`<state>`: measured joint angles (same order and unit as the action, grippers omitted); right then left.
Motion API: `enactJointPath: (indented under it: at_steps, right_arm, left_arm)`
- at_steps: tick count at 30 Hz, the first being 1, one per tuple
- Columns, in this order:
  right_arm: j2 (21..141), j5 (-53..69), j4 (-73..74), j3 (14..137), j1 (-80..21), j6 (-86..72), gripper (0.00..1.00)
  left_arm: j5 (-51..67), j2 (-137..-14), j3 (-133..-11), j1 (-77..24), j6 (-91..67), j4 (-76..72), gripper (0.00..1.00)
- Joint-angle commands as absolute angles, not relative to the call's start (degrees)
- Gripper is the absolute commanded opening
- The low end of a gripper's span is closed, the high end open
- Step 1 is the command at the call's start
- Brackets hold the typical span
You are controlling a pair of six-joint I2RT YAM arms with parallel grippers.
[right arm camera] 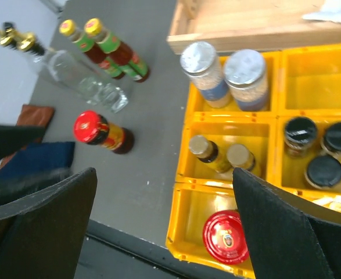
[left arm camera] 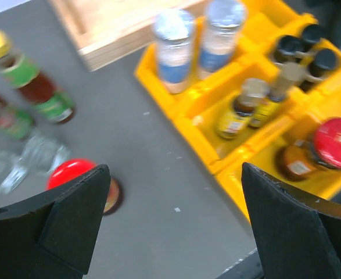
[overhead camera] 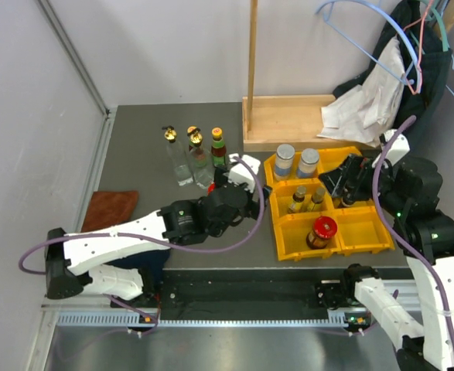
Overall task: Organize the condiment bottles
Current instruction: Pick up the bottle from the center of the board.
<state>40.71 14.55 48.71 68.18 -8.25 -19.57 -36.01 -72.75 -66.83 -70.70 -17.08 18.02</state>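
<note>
The yellow bin [overhead camera: 282, 232] holds two silver-lidded jars [overhead camera: 285, 160], two small pale-capped bottles [right arm camera: 208, 152], three black-lidded jars [right arm camera: 324, 171] and one red-lidded jar [overhead camera: 322, 230]. On the mat to its left stand clear gold-stoppered bottles [overhead camera: 177, 158], yellow-capped green-labelled bottles [right arm camera: 121, 49] and another red-lidded jar [right arm camera: 100, 132]. My left gripper [left arm camera: 173, 192] hangs open above the bare mat between that jar [left arm camera: 71, 173] and the bin, holding nothing. My right gripper [right arm camera: 164, 186] is open and empty, high over the bin's left side.
A wooden tray [overhead camera: 288, 120] with an upright post [overhead camera: 252, 54] stands behind the bin. A brown cloth [overhead camera: 110, 209] lies at the mat's left, with a blue cloth [right arm camera: 36, 160] near it. White fabric and hangers [overhead camera: 366, 100] crowd the back right.
</note>
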Motion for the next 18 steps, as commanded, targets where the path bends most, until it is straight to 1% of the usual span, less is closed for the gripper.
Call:
enactJointPath:
  at_steps: [1,3,6,7,10,11,14,18]
  right_arm:
    - [41.13,16.62,43.16,67.94,-13.26,-18.54,0.99]
    - [41.83,15.04,41.93,67.33,-15.63,-18.81,0.99]
    - [43.76,10.49,39.65,66.18,-22.22,-19.51,0.99]
    - [44.64,8.89,39.20,66.18,-27.63,-19.34,0.99]
    - [48.86,2.56,36.75,66.88,-35.92,-18.64,0.99]
    - [51.83,1.50,36.13,67.15,-40.56,-18.28,0.99]
    - [56.76,-3.33,34.02,68.81,-47.52,-17.14,0.99]
    - [66.85,-5.89,30.59,70.84,-51.67,-15.82,0.99]
  left_arm:
    - [-39.20,-67.95,-64.34,-66.28,-23.46,23.19,0.99]
    - [-38.15,-67.15,-63.63,-63.20,-26.18,24.60,0.99]
    - [-37.36,-65.04,-62.41,-58.98,-29.17,27.15,0.99]
    - [-36.83,-63.65,-62.05,-57.93,-29.79,27.68,0.99]
    - [-36.82,-61.10,-60.65,-54.41,-31.81,28.39,0.99]
    - [-36.83,-60.48,-59.95,-53.01,-32.43,28.91,0.99]
    - [-36.65,-58.80,-59.24,-50.37,-33.48,30.14,0.99]
    - [-36.83,-58.36,-58.98,-47.38,-34.98,33.82,0.99]
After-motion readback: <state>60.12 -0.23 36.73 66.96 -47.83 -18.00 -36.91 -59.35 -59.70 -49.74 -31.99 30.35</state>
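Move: The red-lidded jar still on the board stands some 29 cm to the right hand's left, about 7 cm farther out and 20 cm below it. From the left hand the same jar is about 8 cm ahead, 10 cm to the left and 14 cm down. The nearer clear glass bottle stands roughly 9 cm beyond the jar and 5 cm left of it, and the green-labelled bottle about 15 cm straight beyond the jar. The red-lidded jar is what the right hand sweeps towards: some 16 cm left, slowly at first, then fast and sinking about 5 cm, while its wrist swings nearly 30 degrees counter-clockwise. The left hand clears rightmost ground at the same time, going about 15 cm left and 5 cm forward above the board, also turning counter-clockwise. Both grippers stay wide open and empty. ##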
